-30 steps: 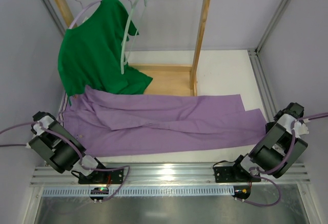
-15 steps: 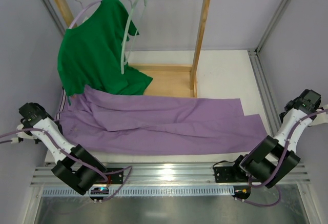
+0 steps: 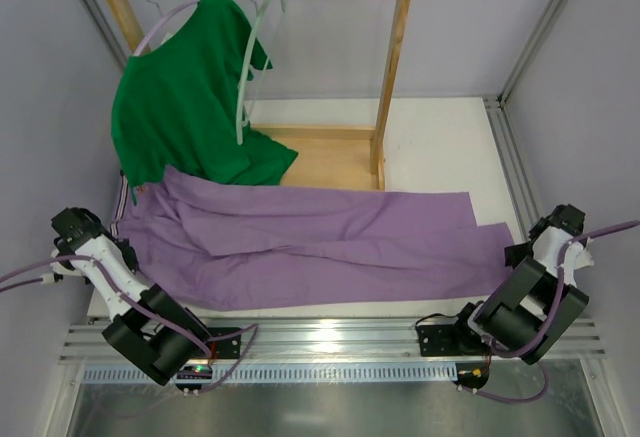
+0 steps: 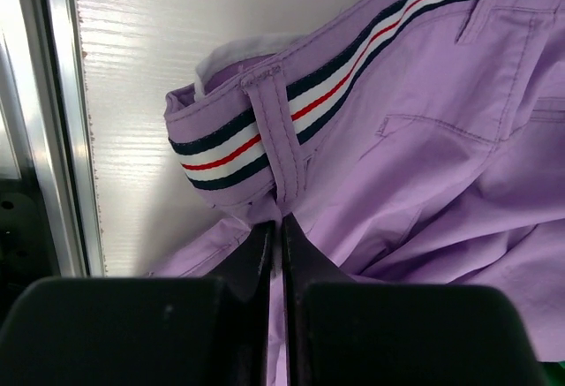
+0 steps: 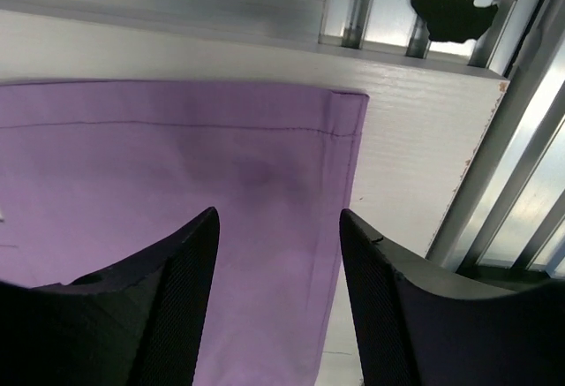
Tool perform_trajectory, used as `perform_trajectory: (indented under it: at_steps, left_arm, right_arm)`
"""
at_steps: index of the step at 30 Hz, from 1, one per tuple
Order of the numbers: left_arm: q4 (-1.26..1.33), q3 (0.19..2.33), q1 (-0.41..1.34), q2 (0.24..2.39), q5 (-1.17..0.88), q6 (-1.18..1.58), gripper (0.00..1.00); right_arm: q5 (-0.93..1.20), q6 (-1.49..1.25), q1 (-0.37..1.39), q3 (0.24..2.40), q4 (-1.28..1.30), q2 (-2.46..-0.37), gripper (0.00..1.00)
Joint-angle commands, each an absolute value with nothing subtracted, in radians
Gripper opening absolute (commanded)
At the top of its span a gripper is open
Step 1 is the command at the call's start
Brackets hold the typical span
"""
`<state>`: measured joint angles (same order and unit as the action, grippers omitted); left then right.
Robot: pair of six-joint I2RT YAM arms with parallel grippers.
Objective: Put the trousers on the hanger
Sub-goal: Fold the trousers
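The lilac trousers (image 3: 320,242) lie flat across the white table, waist at the left and leg ends at the right. Their striped waistband (image 4: 265,130) fills the left wrist view. My left gripper (image 3: 105,242) is shut, its tips (image 4: 275,224) down at the fabric just below a belt loop, and a fold of the trousers is pinched between them. At the right leg end my right gripper (image 3: 525,250) stands open, and the hem corner (image 5: 340,117) of the trousers lies beyond its tips (image 5: 278,227). The pale grey-green hanger (image 3: 243,77) hangs bare on the wooden rack.
The wooden rack (image 3: 395,67) stands at the back of the table, its base board behind the trousers. A dark green shirt (image 3: 180,107) on a lavender hanger drapes down onto the trousers' upper left. Aluminium rails (image 5: 494,183) run along the table's side edges.
My left arm has risen, still shut. My right arm has moved sideways near the leg end, and its jaws have opened.
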<state>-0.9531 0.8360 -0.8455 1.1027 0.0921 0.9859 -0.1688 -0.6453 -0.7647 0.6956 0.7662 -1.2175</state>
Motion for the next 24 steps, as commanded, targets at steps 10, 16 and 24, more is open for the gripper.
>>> perform_trajectory:
  at_steps: [10,16,24]
  left_arm:
    - [-0.907,0.862,-0.822,1.089,0.067,0.994,0.00]
    - [-0.910,0.891,-0.802,1.083,0.067,1.011,0.00]
    - [-0.917,0.908,-0.769,1.057,0.112,1.012,0.00]
  right_arm:
    - [-0.285,-0.698,-0.764,0.647,0.651,-1.292,0.63]
    - [-0.360,-0.730,-0.758,0.603,0.581,-1.339,0.61]
    - [-0.370,-0.721,-0.756,0.612,0.584,-1.327,0.04]
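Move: The open right hand hovers over the end of the long trouser leg: the spot just inside the hem lies about 2 cm to its right and 3 cm below. That hem's near corner is some 5 cm right and 4 cm back, while the other leg's end lies roughly 10 cm ahead and 9 cm left. The left hand already grips the trousers beside the waistband end, which sits 3 cm left and 1 cm back; from it the hem spot is about 84 cm right and 8 cm below. Downward by nearly 3 cm and sideways to its right by about 2.5 cm, the right hand goes from over the purple cloth to just inside the leg hem, tilting slightly, then closes its wide-open fingers and pinches the cloth there. The left hand keeps its grip beside the waistband and eases about 2 cm forward while rising 1 cm. ##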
